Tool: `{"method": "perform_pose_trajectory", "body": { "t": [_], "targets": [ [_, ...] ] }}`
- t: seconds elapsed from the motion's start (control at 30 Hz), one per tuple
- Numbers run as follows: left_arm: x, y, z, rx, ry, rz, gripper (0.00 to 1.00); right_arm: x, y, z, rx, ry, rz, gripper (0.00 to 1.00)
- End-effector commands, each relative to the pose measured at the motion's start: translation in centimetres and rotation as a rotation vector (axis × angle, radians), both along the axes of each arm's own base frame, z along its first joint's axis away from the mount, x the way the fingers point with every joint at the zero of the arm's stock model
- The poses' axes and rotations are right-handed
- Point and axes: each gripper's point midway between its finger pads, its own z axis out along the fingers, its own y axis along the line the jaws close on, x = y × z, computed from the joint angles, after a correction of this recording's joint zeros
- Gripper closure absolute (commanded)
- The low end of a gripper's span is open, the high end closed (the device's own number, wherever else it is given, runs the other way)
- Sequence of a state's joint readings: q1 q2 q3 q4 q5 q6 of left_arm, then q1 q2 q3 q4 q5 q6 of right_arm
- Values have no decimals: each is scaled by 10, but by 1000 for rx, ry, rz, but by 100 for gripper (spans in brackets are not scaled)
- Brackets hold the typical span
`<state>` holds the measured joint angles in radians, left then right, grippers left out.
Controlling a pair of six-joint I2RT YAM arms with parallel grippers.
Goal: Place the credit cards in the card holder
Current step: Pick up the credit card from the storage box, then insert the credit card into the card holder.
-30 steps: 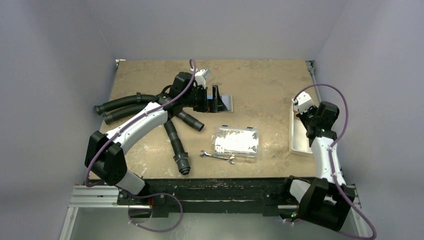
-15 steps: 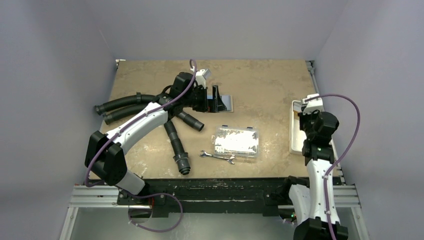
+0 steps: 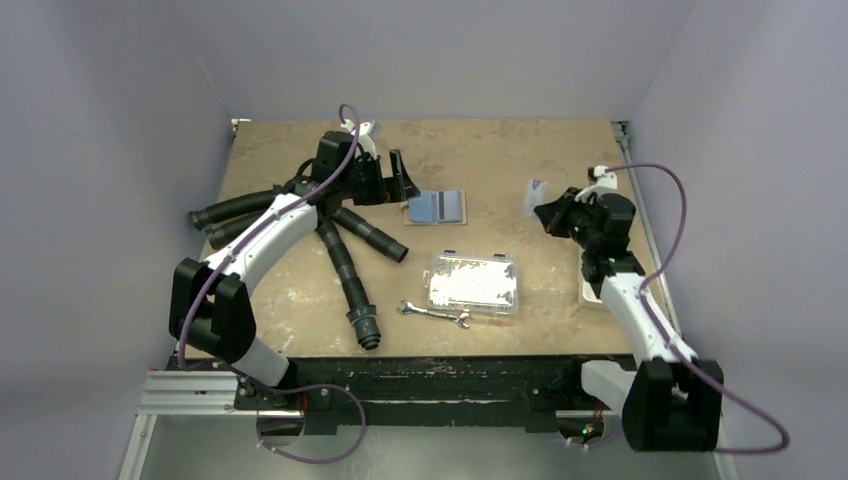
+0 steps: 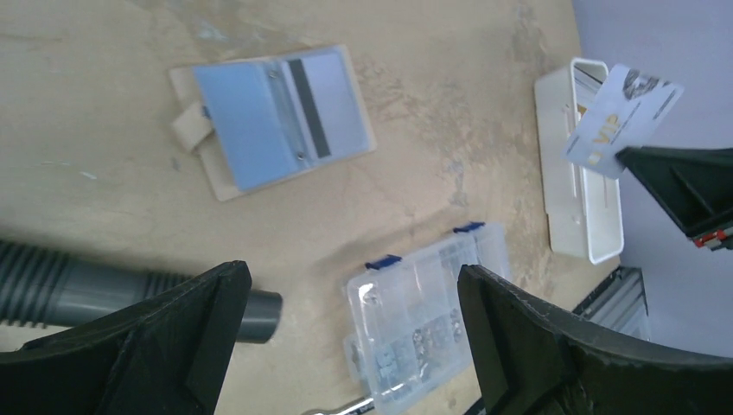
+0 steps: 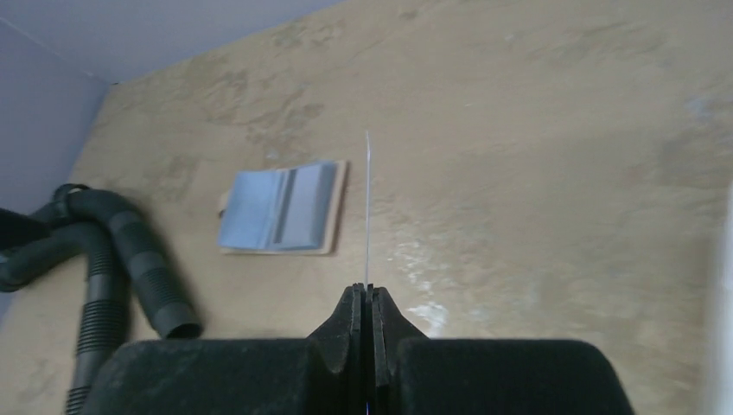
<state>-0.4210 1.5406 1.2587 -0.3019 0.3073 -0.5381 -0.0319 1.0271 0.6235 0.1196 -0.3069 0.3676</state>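
The card holder (image 3: 437, 207) lies open and flat at mid-table, tan-edged with grey-blue inside; a dark stripe runs down one half (image 4: 272, 117). My left gripper (image 3: 397, 178) hovers just to its left, open and empty, its jaws wide in the left wrist view (image 4: 350, 285). My right gripper (image 3: 546, 213) hangs above the table right of the holder, shut on a white credit card (image 3: 537, 194). That card stands upright above the fingers (image 4: 622, 117). In the right wrist view it is edge-on (image 5: 367, 207), with the holder (image 5: 281, 207) beyond it to the left.
A clear plastic compartment box (image 3: 472, 283) and a wrench (image 3: 435, 315) lie near the front. Several black corrugated hoses (image 3: 345, 270) fan out at the left. A white tray (image 4: 575, 173) sits at the right edge, partly behind my right arm.
My right arm swung left from the white tray out over the table, carrying the card. The left gripper drew back to the left, uncovering the open holder.
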Motion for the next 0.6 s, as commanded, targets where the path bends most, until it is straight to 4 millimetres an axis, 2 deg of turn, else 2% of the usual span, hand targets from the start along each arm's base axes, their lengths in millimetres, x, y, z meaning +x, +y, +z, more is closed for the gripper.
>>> {"method": "perform_pose_trajectory", "body": {
  "t": [0.0,0.17,0.33,0.47,0.5,0.57],
  "targets": [
    [25,19,-8,-18,3,51,1,25,54,7,248,67,143,100],
    [39,22,-33,-5,74,46,1,48,100,-6,391,128,278,100],
    [60,8,-52,-25,160,22,8,78,131,-11,472,149,337,100],
    [78,-5,-73,-53,219,18,18,97,164,-25,501,212,419,100],
    [83,-6,-79,-51,231,18,22,101,172,-39,498,260,434,100],
    [90,-9,-92,-42,260,14,33,110,186,-50,495,310,451,100]
  ]
}}
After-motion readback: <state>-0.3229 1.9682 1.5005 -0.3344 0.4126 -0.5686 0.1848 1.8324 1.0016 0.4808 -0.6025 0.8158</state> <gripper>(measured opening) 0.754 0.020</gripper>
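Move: The right hand already pinches the VIP credit card; the open card holder it is carried to lies roughly 22 cm to its left and 10 cm ahead, about 16 cm lower. The storage box is some 15 cm to this hand's right and 3 cm back, the clear parts case 14 cm left and 8 cm back. From the empty, open left hand the card holder lies around 9 cm ahead, 7 cm right and 17 cm down; the hose's open end sits 2 cm back and 2 cm left. Leftward and forward, sinking some 6 cm, the right hand sweeps the pinched card about 18 cm across the table towards the card holder, rolling its left side up while turning counter-clockwise and tipping nose-down. Meanwhile the left hand goes down 9 cm and forward 7 cm towards the holder, swinging slightly left and back again, tipping down some 15 degrees as its wide fingers start to close. ##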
